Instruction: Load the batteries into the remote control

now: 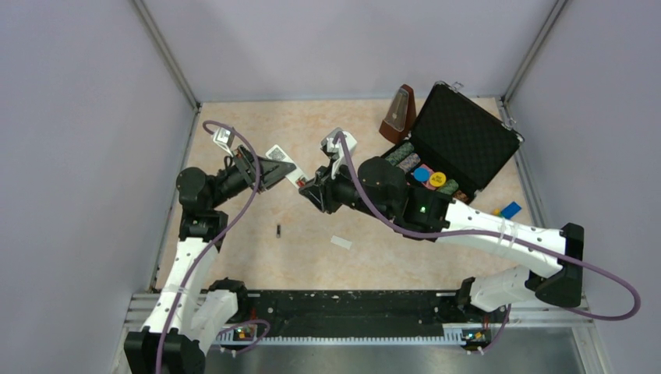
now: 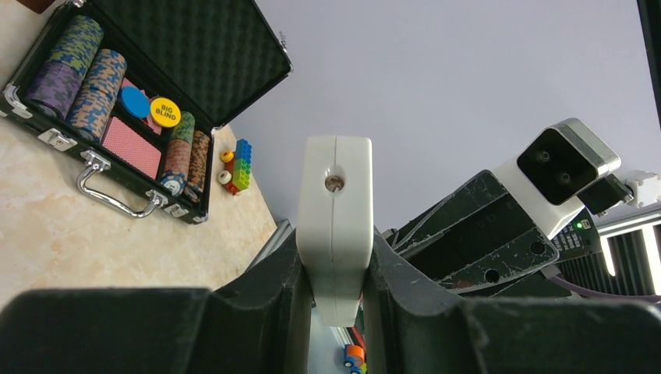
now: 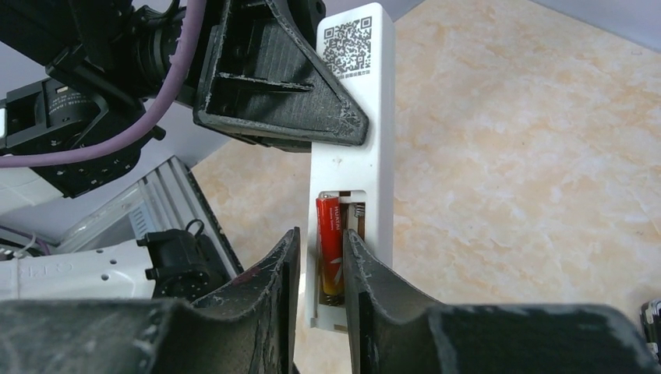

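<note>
My left gripper (image 1: 274,169) is shut on the white remote control (image 1: 287,166) and holds it up above the table. In the left wrist view the remote (image 2: 335,202) shows end-on, clamped between the fingers. In the right wrist view its back (image 3: 366,117) faces me, with a QR label and an open battery bay. A red battery (image 3: 329,241) lies in the bay's left slot; the right slot shows only a spring. My right gripper (image 3: 321,249) is open a little around the red battery, with a gap on its left side. A black battery (image 1: 278,231) lies on the table.
A small white cover piece (image 1: 341,242) lies on the table near the middle. An open black poker-chip case (image 1: 460,148) stands at the back right, a brown metronome (image 1: 398,114) beside it. Coloured toy blocks (image 2: 242,165) and a blue piece (image 1: 510,209) lie near the case.
</note>
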{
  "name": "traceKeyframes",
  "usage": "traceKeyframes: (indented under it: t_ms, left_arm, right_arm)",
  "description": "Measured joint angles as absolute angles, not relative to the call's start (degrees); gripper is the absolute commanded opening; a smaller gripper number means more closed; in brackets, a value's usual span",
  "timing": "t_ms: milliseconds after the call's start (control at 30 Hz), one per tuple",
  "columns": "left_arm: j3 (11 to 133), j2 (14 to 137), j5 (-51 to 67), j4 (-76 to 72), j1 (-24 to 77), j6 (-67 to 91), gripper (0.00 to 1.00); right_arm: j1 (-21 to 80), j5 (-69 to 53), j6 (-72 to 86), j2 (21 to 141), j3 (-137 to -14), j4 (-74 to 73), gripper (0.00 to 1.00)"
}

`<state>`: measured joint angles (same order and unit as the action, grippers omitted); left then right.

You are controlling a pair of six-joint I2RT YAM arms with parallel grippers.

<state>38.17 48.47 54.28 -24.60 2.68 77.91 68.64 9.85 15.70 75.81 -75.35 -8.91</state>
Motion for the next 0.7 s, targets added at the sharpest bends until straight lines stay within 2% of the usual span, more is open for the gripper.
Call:
traceKeyframes:
  t_ms: [133, 333, 433, 567, 700]
  left_arm:
    - [38.2, 48.4, 54.0, -23.9, 2.7, 77.7, 0.00]
    - [38.2, 48.2, 53.5, -23.0, 2.7, 77.0, 0.00]
    - [38.2, 48.1, 53.5, -22.7, 2.7, 76.8, 0.00]
    - [38.7, 48.1, 53.5, -22.3, 2.7, 76.6, 0.00]
    - [39.2, 47.5, 53.2, -22.0, 2.7, 76.5, 0.00]
  right_arm:
    - [68.6, 10.3, 16.3, 75.8, -76.3, -10.2, 0.36]
    - [68.6, 11.0, 18.3, 75.7, -77.8, -10.9, 0.57]
    - [68.6, 11.8, 19.8, 74.7, -77.8, -11.3, 0.70]
    - [68.6, 14.8, 24.4, 72.2, -77.8, -12.5, 0.94]
    - [68.6, 20.9, 33.8, 68.9, -77.6, -15.7, 0.99]
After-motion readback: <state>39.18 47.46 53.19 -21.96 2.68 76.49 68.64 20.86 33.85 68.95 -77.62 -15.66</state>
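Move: The black battery, next to be fetched, lies on the table about 32 cm below my right hand, some 10 cm left and 2 cm ahead. The red battery already sits in the bay, roughly 1 cm left, right at my fingertips; the remote control's middle is 3 cm ahead and 3 cm left. The battery cover lies 8 cm right, 2 cm back, 33 cm down. From my left hand, the black battery is 7 cm left, 3 cm back, 32 cm down. With my left hand I keep the remote control pinched and still. I spread my right fingers from a narrow gap to almost fully open around the red battery, ease up off the bay, then draw away faster to the right, ending about 5 cm right and 4 cm higher, while the wrist swings some 20 degrees clockwise so the fingers point more forward. ##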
